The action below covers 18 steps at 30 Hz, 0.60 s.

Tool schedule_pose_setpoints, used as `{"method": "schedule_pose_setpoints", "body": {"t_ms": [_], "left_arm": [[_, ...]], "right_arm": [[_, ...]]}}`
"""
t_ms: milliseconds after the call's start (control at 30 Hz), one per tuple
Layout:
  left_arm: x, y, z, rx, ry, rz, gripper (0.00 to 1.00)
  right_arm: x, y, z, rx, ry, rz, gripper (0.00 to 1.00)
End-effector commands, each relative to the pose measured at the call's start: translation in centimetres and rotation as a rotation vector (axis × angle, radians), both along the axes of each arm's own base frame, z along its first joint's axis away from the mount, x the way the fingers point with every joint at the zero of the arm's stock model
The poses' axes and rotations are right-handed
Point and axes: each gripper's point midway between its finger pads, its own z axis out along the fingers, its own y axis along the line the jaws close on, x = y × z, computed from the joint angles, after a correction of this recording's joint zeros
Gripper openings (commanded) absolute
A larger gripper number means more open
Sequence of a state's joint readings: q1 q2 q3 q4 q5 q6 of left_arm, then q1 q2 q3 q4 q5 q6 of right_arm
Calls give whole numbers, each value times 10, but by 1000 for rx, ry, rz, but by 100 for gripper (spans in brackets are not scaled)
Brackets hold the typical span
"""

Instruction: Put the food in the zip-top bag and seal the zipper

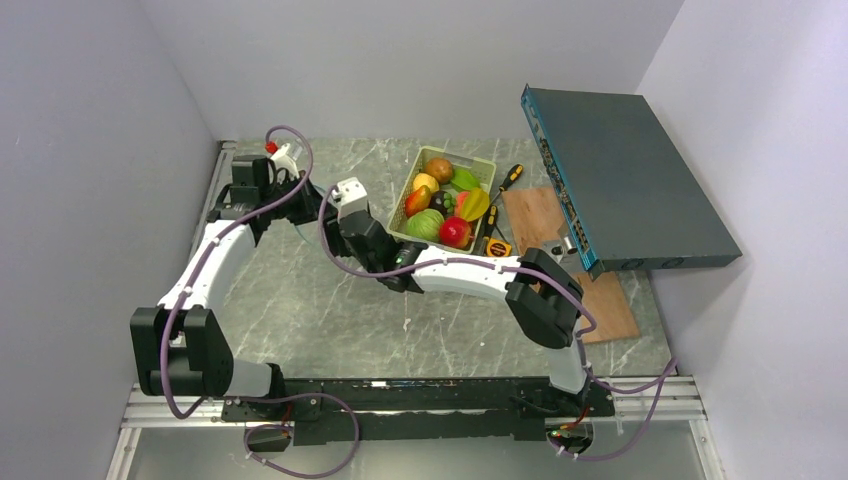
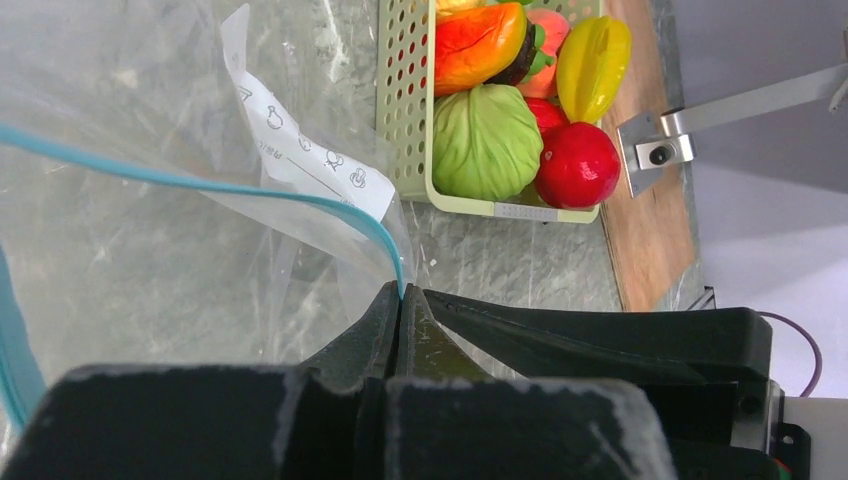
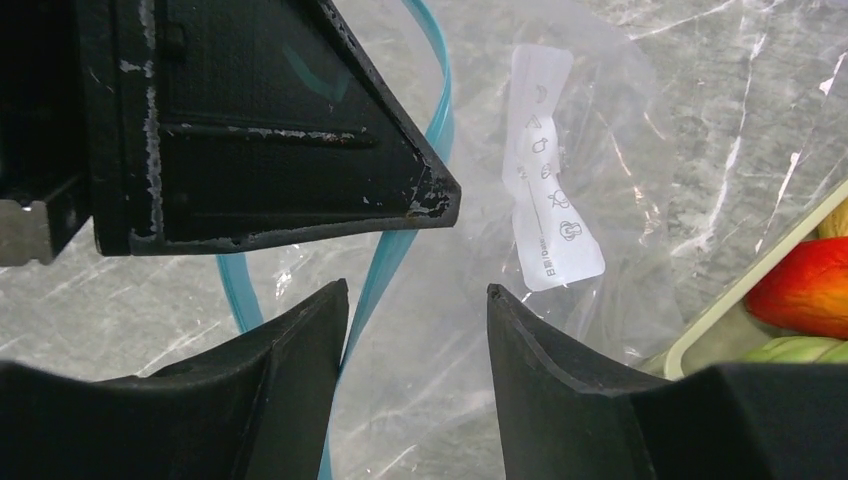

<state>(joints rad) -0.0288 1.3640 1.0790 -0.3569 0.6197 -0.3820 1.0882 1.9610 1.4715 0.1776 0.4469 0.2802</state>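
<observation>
The food, glossy toy fruit and vegetables, fills a pale green basket. A green cabbage and a red apple lie at its near end. The clear zip-top bag hangs crinkled over the marble, left of the basket, with a white label inside. My left gripper is shut on the bag's light blue zipper. My right gripper is open just beside it. The zipper runs between its fingers, against the inner face of the left one.
A dark flat box leans at the back right over a wooden board. Screwdrivers and a yellow tape measure lie beside the basket. A metal bracket stands on the board. Grey walls close in on three sides.
</observation>
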Motion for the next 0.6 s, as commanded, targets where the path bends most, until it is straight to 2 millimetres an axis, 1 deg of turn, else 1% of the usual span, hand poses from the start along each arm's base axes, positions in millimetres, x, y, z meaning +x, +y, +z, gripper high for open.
{"method": "schedule_pose_setpoints", "body": {"t_ms": [0,67,133,167,200,267,300,367,467,500,567], "left_arm": [[3,-7,17,-15,-49,-43,0],[4,-6,16,-12,-43,-44,0],[4,-5,16,-1,-48,-42,0],[3,-5,16,5,-50,-40,0],[3,-4,17,8,-59,-38,0],[3,-2,19,22,-74,-28,0],[3,0,18,32,-76,-20,2],[3,3,21,56,-95,-12,13],[2,9,27,118,-143,20,51],[0,12,31,140,-170,31,61],[-3,18,43,181,-230,60,77]], "right_arm": [[7,6,29,100,-55,-35,53],[6,6,27,112,-54,-35,48],[5,6,23,116,-49,-30,37],[5,6,20,117,-45,-27,27],[4,7,19,120,-42,-22,20],[1,8,18,137,-35,-10,6],[1,8,18,145,-32,-10,0],[1,7,19,163,-23,-24,0],[2,3,19,191,-3,-34,0],[2,3,20,204,9,-32,0],[3,1,21,237,36,-30,0]]}}
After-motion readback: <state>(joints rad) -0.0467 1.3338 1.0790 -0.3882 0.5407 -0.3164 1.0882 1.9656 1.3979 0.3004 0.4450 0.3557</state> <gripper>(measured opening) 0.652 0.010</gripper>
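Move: The zipper edge of the zip-top bag runs between the right gripper's parted fingers, about 1 cm left of its hand point and level with it. The left fingertips stand roughly 3 cm ahead and 2 cm left of that hand. From the right hand, the food basket is some 10 cm ahead, 21 cm right and 12 cm below, and the bag's label 12 cm ahead, 2 cm left and 15 cm below. The left hand already pinches this zipper edge at its hand point. Hold the right gripper almost in place and shut its half-open fingers on the blue zipper edge right beside the left fingertips, rolling its left side up about 5 degrees. Once they pinch, spread the left fingers to about two-thirds open to let go, keeping that hand within 1 cm of its place. ##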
